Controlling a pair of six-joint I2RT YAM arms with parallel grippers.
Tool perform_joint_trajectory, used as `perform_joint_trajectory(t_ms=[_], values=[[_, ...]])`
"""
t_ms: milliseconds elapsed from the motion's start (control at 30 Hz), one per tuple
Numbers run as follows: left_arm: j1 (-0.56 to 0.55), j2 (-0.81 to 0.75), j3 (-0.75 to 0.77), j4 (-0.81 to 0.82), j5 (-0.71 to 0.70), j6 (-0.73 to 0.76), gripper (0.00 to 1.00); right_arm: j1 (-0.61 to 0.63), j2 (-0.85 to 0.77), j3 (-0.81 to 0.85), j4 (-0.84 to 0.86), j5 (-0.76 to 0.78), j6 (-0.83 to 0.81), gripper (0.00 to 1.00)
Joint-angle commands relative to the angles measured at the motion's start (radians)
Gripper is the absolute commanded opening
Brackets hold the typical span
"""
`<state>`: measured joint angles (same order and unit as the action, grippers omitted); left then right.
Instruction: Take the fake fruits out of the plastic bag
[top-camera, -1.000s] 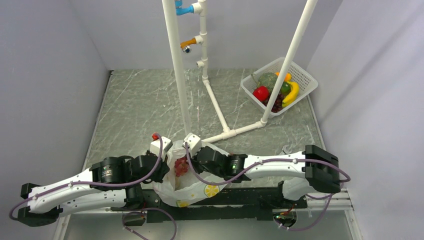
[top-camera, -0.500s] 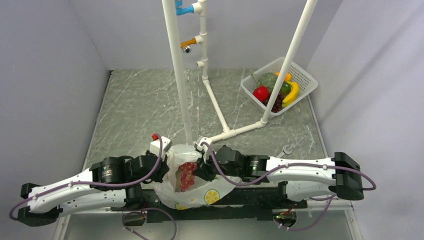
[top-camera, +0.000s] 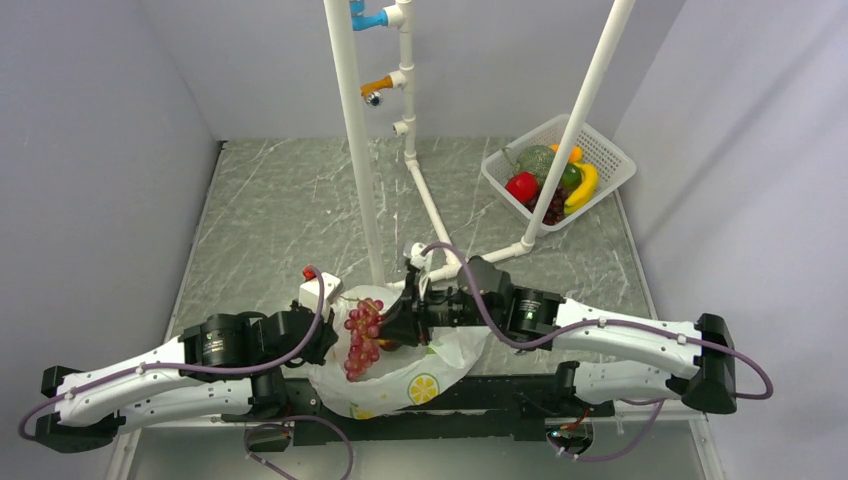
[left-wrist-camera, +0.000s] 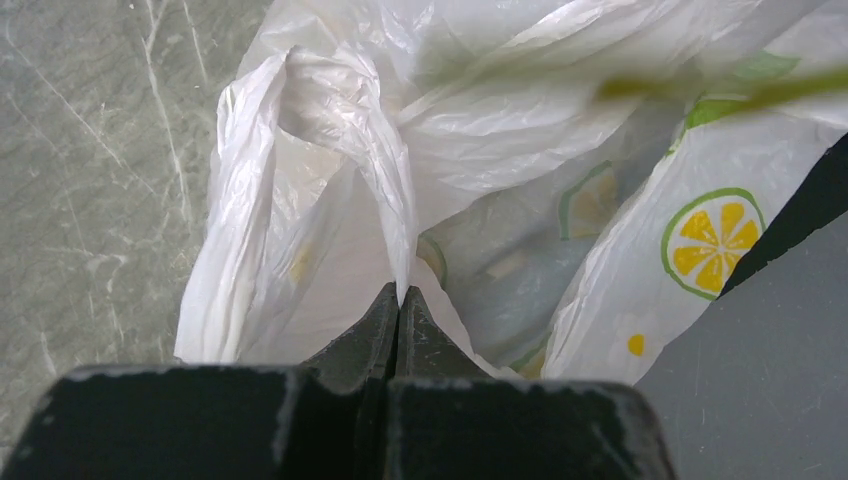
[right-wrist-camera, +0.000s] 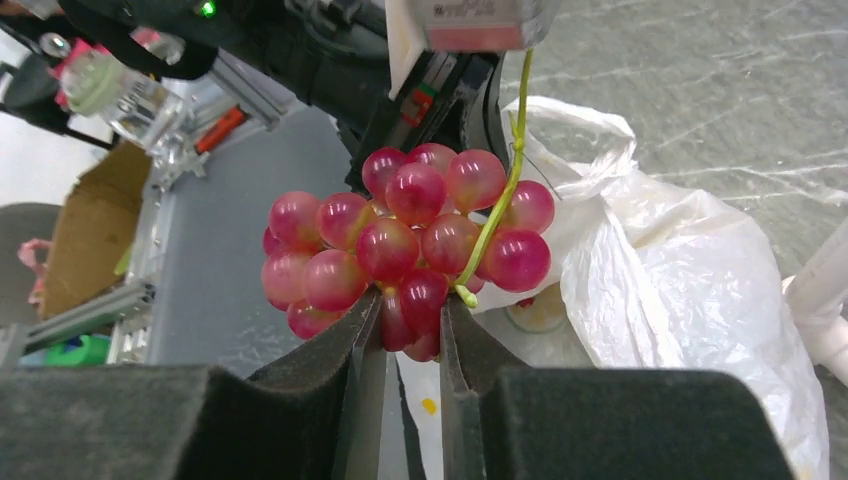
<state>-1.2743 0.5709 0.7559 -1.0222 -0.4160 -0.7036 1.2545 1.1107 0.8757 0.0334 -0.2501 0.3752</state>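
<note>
A light red grape bunch (top-camera: 362, 336) (right-wrist-camera: 405, 240) hangs above the mouth of the plastic bag (top-camera: 400, 370), clear of it. My right gripper (top-camera: 392, 325) (right-wrist-camera: 410, 318) is shut on the bunch, its two black fingers pinching grapes at one side. The white bag, printed with lemon slices, lies crumpled at the near table edge (left-wrist-camera: 520, 200) (right-wrist-camera: 680, 270). My left gripper (top-camera: 328, 322) (left-wrist-camera: 399, 297) is shut on a twisted fold of the bag's rim. What else lies inside the bag is hidden.
A white basket (top-camera: 608, 158) at the far right holds a red apple (top-camera: 521, 186), a banana (top-camera: 583, 187), a green melon (top-camera: 536, 160) and dark grapes. White pipe posts (top-camera: 355, 140) and a floor pipe (top-camera: 440, 220) stand just behind the bag.
My right gripper has drawn the grape bunch up out of the bag. The left gripper has kept its hold on the bag rim.
</note>
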Motion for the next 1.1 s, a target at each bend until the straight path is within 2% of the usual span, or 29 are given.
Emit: perform_joint_trajectory(t_ms=[0, 133, 233, 433, 567, 667, 767, 833, 867, 1067], values=[[-0.009, -0.009, 0.019, -0.003, -0.020, -0.019, 0.00, -0.059, -0.067, 0.060, 0.032, -0.103, 0.037, 0.00], [-0.010, -0.006, 0.019, -0.003, -0.019, -0.017, 0.00, -0.090, -0.122, 0.150, -0.142, 0.105, -0.059, 0.00], [-0.011, -0.002, 0.019, -0.004, -0.019, -0.017, 0.00, -0.123, -0.156, 0.183, -0.209, 0.272, -0.140, 0.00], [-0.016, 0.004, 0.020, -0.008, -0.024, -0.023, 0.00, -0.172, -0.248, 0.170, -0.219, 0.631, -0.228, 0.00], [-0.018, 0.003, 0.020, -0.008, -0.024, -0.023, 0.00, -0.234, -0.290, 0.107, -0.211, 0.869, -0.194, 0.00], [-0.019, 0.008, 0.020, -0.007, -0.023, -0.021, 0.00, -0.376, -0.269, 0.043, -0.259, 0.868, -0.078, 0.00], [-0.020, 0.010, 0.020, -0.007, -0.021, -0.020, 0.00, -0.549, -0.197, -0.003, -0.316, 0.738, 0.031, 0.00], [-0.022, 0.009, 0.020, -0.006, -0.020, -0.020, 0.00, -0.637, -0.133, -0.015, -0.306, 0.626, 0.025, 0.00], [-0.023, 0.009, 0.020, -0.006, -0.019, -0.018, 0.00, -0.652, -0.094, -0.012, -0.295, 0.615, 0.004, 0.00], [-0.023, 0.015, 0.020, -0.002, -0.013, -0.012, 0.00, -0.662, 0.183, 0.130, -0.271, 0.783, -0.024, 0.00]])
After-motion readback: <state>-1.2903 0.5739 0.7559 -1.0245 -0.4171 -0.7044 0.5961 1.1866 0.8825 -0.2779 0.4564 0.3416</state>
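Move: Over in the basket's direction there is a long way to go: its middle lies about 45 cm ahead, 42 cm right and 17 cm below the right hand, which already holds the red grapes. The red apple in the basket is some 42 cm ahead and 32 right; the foot of the right upright pipe, 28 ahead and 34 right. The plastic bag sits beneath this hand, 3 cm right. From the left hand, the basket is roughly 45 cm ahead and 54 right. Carrying the grapes away from above the bag, the right hand sweeps forward and right towards the basket, about 26 cm and 24 cm, rising some 10 cm before dropping nearly twice that. The wrist swings about 75 degrees clockwise, so the fingers, first pointing left, end forward and dipped downwards, their grip kept. The left hand stays put, still pinching the bag's rim. ##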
